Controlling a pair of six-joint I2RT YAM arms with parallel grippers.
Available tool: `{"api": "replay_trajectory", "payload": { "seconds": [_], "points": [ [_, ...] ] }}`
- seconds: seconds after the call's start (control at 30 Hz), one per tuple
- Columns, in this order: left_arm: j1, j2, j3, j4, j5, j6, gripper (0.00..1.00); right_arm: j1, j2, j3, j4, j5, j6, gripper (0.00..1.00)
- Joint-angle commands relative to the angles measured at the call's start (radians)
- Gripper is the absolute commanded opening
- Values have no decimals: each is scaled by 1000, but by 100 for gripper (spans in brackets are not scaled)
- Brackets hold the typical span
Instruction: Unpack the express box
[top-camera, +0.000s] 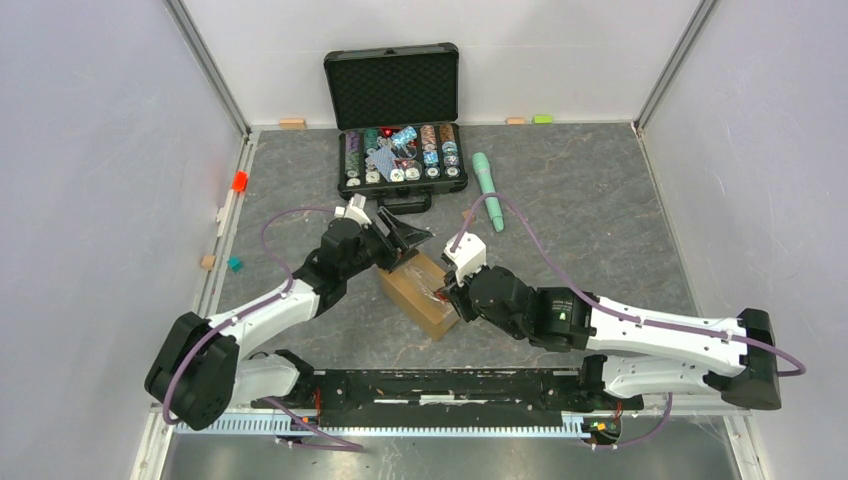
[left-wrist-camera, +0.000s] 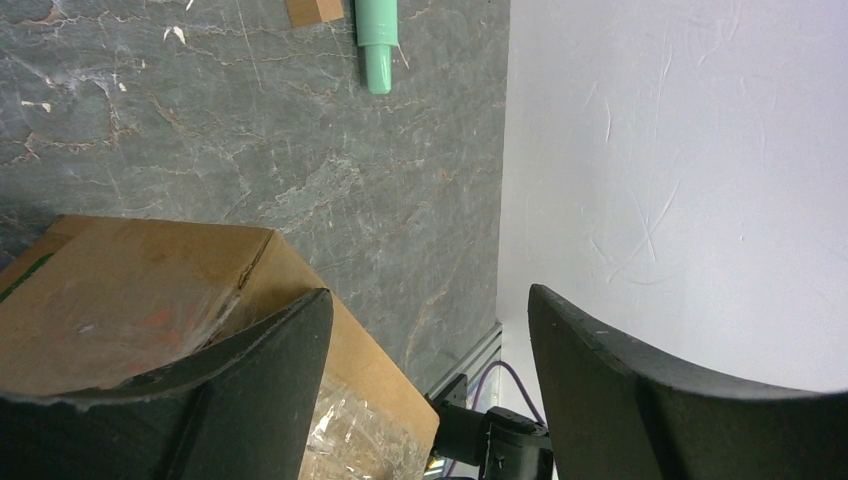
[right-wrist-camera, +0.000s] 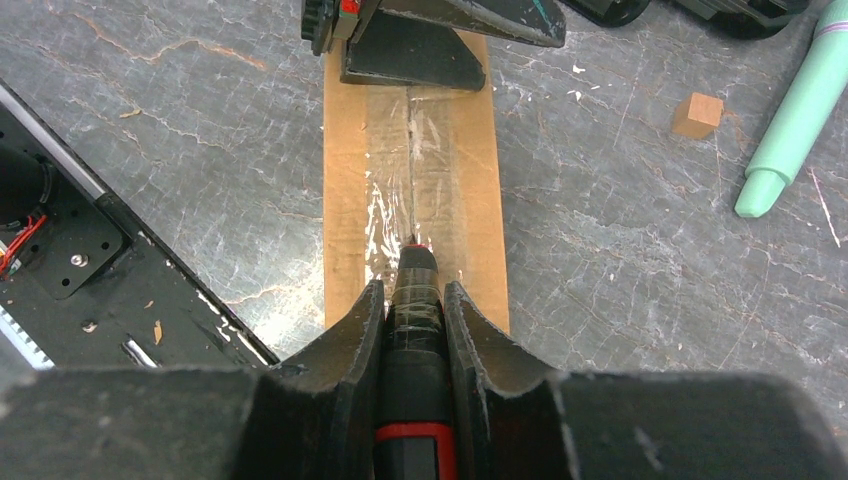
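The express box (top-camera: 418, 291), brown cardboard with glossy clear tape along its top seam, lies on the grey table in front of the arms. My right gripper (right-wrist-camera: 414, 287) is shut on a black cutter tool (right-wrist-camera: 415, 300) with a red band. The tool's tip touches the taped seam of the express box (right-wrist-camera: 470, 190) near its middle. My left gripper (top-camera: 400, 238) stands open at the box's far end. In the left wrist view one of its fingers (left-wrist-camera: 250, 390) lies over the express box (left-wrist-camera: 140, 290) top, the other finger (left-wrist-camera: 620, 390) off the box's side.
An open black case of poker chips (top-camera: 400, 120) stands at the back. A mint-green pen-like stick (top-camera: 488, 190) lies right of it, with a small wooden block (right-wrist-camera: 697, 113) beside it. The black mounting rail (top-camera: 450, 385) runs along the near edge. Walls enclose the table.
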Motion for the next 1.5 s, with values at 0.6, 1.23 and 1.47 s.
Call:
{"api": "replay_trajectory", "payload": {
  "seconds": [0.6, 1.23, 1.47],
  "points": [
    [185, 81, 417, -562, -39, 403, 81, -100, 165, 79, 189, 6, -153, 0],
    [0, 80, 199, -156, 68, 79, 82, -102, 216, 130, 165, -21, -141, 0],
    [25, 109, 89, -180, 26, 112, 82, -100, 201, 192, 24, -54, -141, 0]
  ]
}}
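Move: The right hand holds the cutter with its blade at the tape seam of the box, whose middle lies about 5 cm to its left, 1 cm ahead and 13 cm down. From this hand the wooden block is some 15 cm ahead and 4 cm right, on the table. From the open left hand, over the box's far end, the box's middle is about 9 cm back, 1 cm left and 8 cm down. Right hand pushes the cutter some 6 cm forward-left on the taped seam; left hand loops forward-left and back. ##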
